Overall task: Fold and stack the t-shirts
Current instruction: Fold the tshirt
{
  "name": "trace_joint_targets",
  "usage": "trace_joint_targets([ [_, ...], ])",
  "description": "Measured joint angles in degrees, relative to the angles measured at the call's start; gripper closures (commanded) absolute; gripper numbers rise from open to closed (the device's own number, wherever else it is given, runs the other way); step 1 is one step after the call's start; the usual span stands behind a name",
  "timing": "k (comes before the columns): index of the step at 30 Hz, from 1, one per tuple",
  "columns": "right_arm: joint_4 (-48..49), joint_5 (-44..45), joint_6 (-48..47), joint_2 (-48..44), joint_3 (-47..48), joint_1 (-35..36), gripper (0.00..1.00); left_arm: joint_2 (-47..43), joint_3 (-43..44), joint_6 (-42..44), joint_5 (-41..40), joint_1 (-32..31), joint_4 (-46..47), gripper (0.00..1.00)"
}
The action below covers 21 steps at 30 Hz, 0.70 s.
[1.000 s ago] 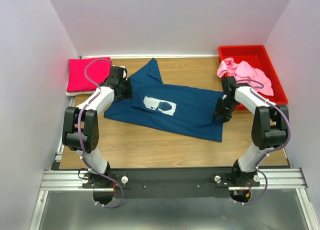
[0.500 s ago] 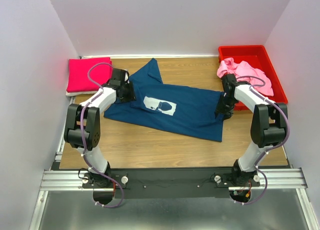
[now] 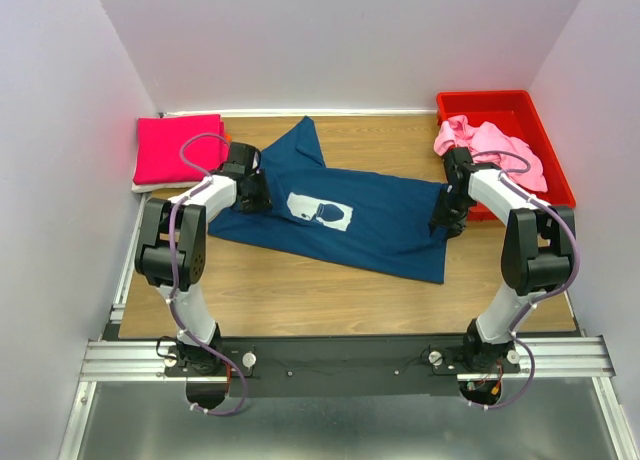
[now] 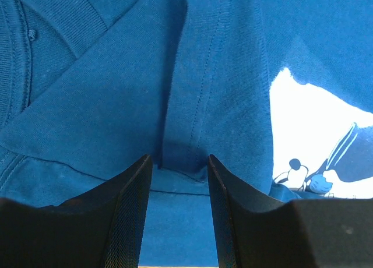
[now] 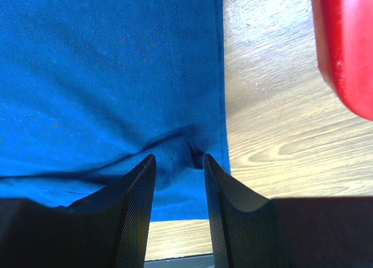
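The navy blue t-shirt [image 3: 375, 230] lies spread on the wooden table, its white cartoon print [image 3: 320, 210] facing up. My left gripper [image 3: 252, 192] [image 4: 178, 160] is down on the shirt's left end near the sleeve. Its jaws are open and straddle a folded strip of navy cloth [image 4: 116, 105]. My right gripper [image 3: 443, 223] [image 5: 179, 157] presses on the shirt's right hem [image 5: 105, 64], open, with a small pucker of cloth between the fingertips. The magenta t-shirt [image 3: 165, 148] lies folded at the back left. The light pink t-shirt [image 3: 490, 145] sits crumpled in the bin.
A red plastic bin [image 3: 505, 102] [image 5: 344, 46] stands at the back right, close beside my right gripper. Grey walls close in the table on three sides. Bare wood [image 3: 300, 290] shows in front of the navy shirt.
My left gripper has come down onto the shirt and its elbow has swung inward. My right gripper has shifted a little toward the back. The shirt lies as before.
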Motion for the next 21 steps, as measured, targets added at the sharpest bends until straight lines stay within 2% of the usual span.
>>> trace_joint_targets([
  [6,0.0,0.0,0.0,0.0,0.0,0.0,0.54,1.4,0.2,0.1,-0.2,-0.2,0.5,0.65],
  [8,0.0,0.0,0.0,0.0,0.0,0.0,0.54,1.7,0.5,0.1,-0.2,-0.4,0.5,0.74],
  [12,0.0,0.0,0.0,0.0,0.0,0.0,0.54,2.2,0.9,0.3,-0.2,-0.7,0.8,0.77],
  [13,0.0,0.0,0.0,0.0,0.0,0.0,0.54,2.2,1.0,0.3,-0.2,-0.7,0.7,0.83],
  [21,0.0,0.0,0.0,0.0,0.0,0.0,0.55,2.5,5.5,1.2,-0.2,-1.4,-1.7,0.85],
])
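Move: The t-shirt's folded-over upper layer ends in a ridge-like hem corner right between the left hand's open fingertips, about 1 cm below them. From that hand the white print's middle is some 12 cm to the right and 1 cm back, the shirt's outstretched sleeve about 14 cm ahead and 8 cm right, and the red folded shirt roughly 13 cm ahead and 21 cm left. From the right hand that hem corner lies some 39 cm to the left and 4 cm ahead. The left hand settles the last 1 cm down onto the t-shirt and, nearly in place, closes its half-open fingers on the hem corner of the folded-over layer, pinching a small tuft of cloth between the tips. Once the fingers have nearly closed, it turns upward with the cloth held, rising about 2 cm from its lowest point while easing some 1.5 cm forward and slightly right towards the print, its wrist hardly turning. ##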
